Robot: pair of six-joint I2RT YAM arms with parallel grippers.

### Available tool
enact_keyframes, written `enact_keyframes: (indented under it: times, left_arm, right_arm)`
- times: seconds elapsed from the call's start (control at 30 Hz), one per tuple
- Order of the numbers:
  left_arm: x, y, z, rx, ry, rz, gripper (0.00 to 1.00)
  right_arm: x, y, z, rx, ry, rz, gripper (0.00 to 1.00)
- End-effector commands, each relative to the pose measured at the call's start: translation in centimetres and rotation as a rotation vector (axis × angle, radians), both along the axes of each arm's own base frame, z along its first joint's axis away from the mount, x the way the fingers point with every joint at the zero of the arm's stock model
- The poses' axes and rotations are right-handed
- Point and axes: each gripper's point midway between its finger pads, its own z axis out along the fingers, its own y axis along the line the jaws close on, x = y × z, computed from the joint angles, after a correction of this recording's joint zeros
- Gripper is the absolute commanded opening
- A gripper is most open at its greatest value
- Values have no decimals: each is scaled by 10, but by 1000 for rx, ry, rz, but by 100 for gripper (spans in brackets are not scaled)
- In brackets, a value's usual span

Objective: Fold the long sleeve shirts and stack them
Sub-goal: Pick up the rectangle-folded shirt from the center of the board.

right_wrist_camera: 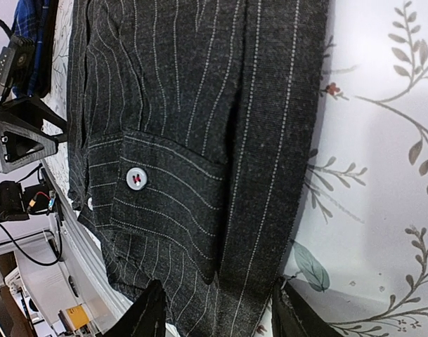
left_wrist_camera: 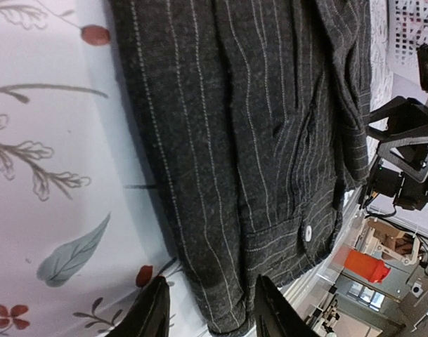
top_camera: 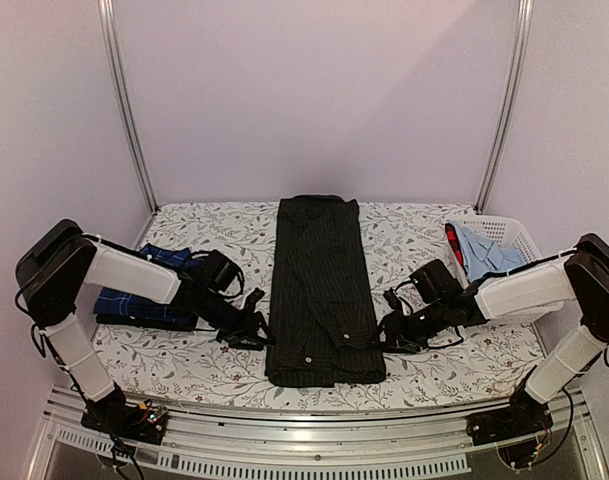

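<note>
The black pinstriped long sleeve shirt (top_camera: 319, 290) lies folded into a long narrow strip down the middle of the table, a buttoned cuff on top near its near end. The navy checked shirt (top_camera: 144, 290) lies folded at the left. My left gripper (top_camera: 256, 332) is low at the strip's near left edge, open. In the left wrist view the black shirt (left_wrist_camera: 256, 126) has its corner between the spread fingers of this gripper (left_wrist_camera: 210, 316). My right gripper (top_camera: 387, 335) is at the near right edge, also open. It (right_wrist_camera: 221, 316) straddles the shirt's edge (right_wrist_camera: 270, 140) beside the cuff button (right_wrist_camera: 135, 178).
A white basket (top_camera: 519, 235) at the back right holds pale blue cloth and something red. The floral tablecloth (top_camera: 214, 365) covers the table. A metal rail runs along the near edge (top_camera: 314, 425). Two upright poles stand at the back corners.
</note>
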Motion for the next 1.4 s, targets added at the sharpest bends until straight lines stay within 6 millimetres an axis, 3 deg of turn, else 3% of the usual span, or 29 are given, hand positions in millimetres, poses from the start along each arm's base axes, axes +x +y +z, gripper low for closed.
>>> enact_keyframes:
  times: [0.0,0.33,0.53,0.73,0.87,0.93,1.07,1.37]
  left_arm:
    - [-12,-8,-7,16,43,-23,41]
    - [-21,-12,-8,15,71,-39,36]
    - [-22,-20,-2,-39,85,-42,25]
    - [-21,-27,8,-88,87,-46,13]
    - [-20,-30,14,-112,82,-50,5]
    - [-20,-30,17,-117,78,-51,0]
    - [-20,-29,24,-135,70,-55,0]
    - [-8,-25,60,-197,8,-30,0]
  right_arm:
    - [-2,1,-5,14,4,13,50]
    - [1,1,-13,1,22,-7,47]
    - [7,6,-8,23,-2,-9,42]
    - [10,10,-4,35,-5,-8,33]
    - [11,13,-1,48,-7,2,20]
    - [12,15,2,57,-13,8,13]
    - [14,18,11,73,-30,16,0]
    - [22,26,48,118,-95,17,0]
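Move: The left hand's parted fingers are at the dark shirt's left edge, which lies about 1 cm to the right, 1 cm back and 1 cm below; the near cuff button is some 9 cm to the right and 5 cm back, and the plaid stack about 27 cm left and 13 cm ahead. For the right hand, the shirt's right edge is about 1 cm left, level fore and aft, 1 cm below; the far cuff button is some 7 cm left and 2 cm ahead. Both hands close on opposite side edges of the shirt near its near end: the left works about 2.5 cm inward to the right and 1.5 cm back while its fingers shut from part-open on the left edge, and the right eases about 1 cm inward to the left and slightly down before its fingers shut on the right edge a little later. With the edges pinched, both start upwards, the left by about 3.5 cm in all and the right some 2 cm from its lowest point, both drifting slightly inward and the right also a touch forward. ##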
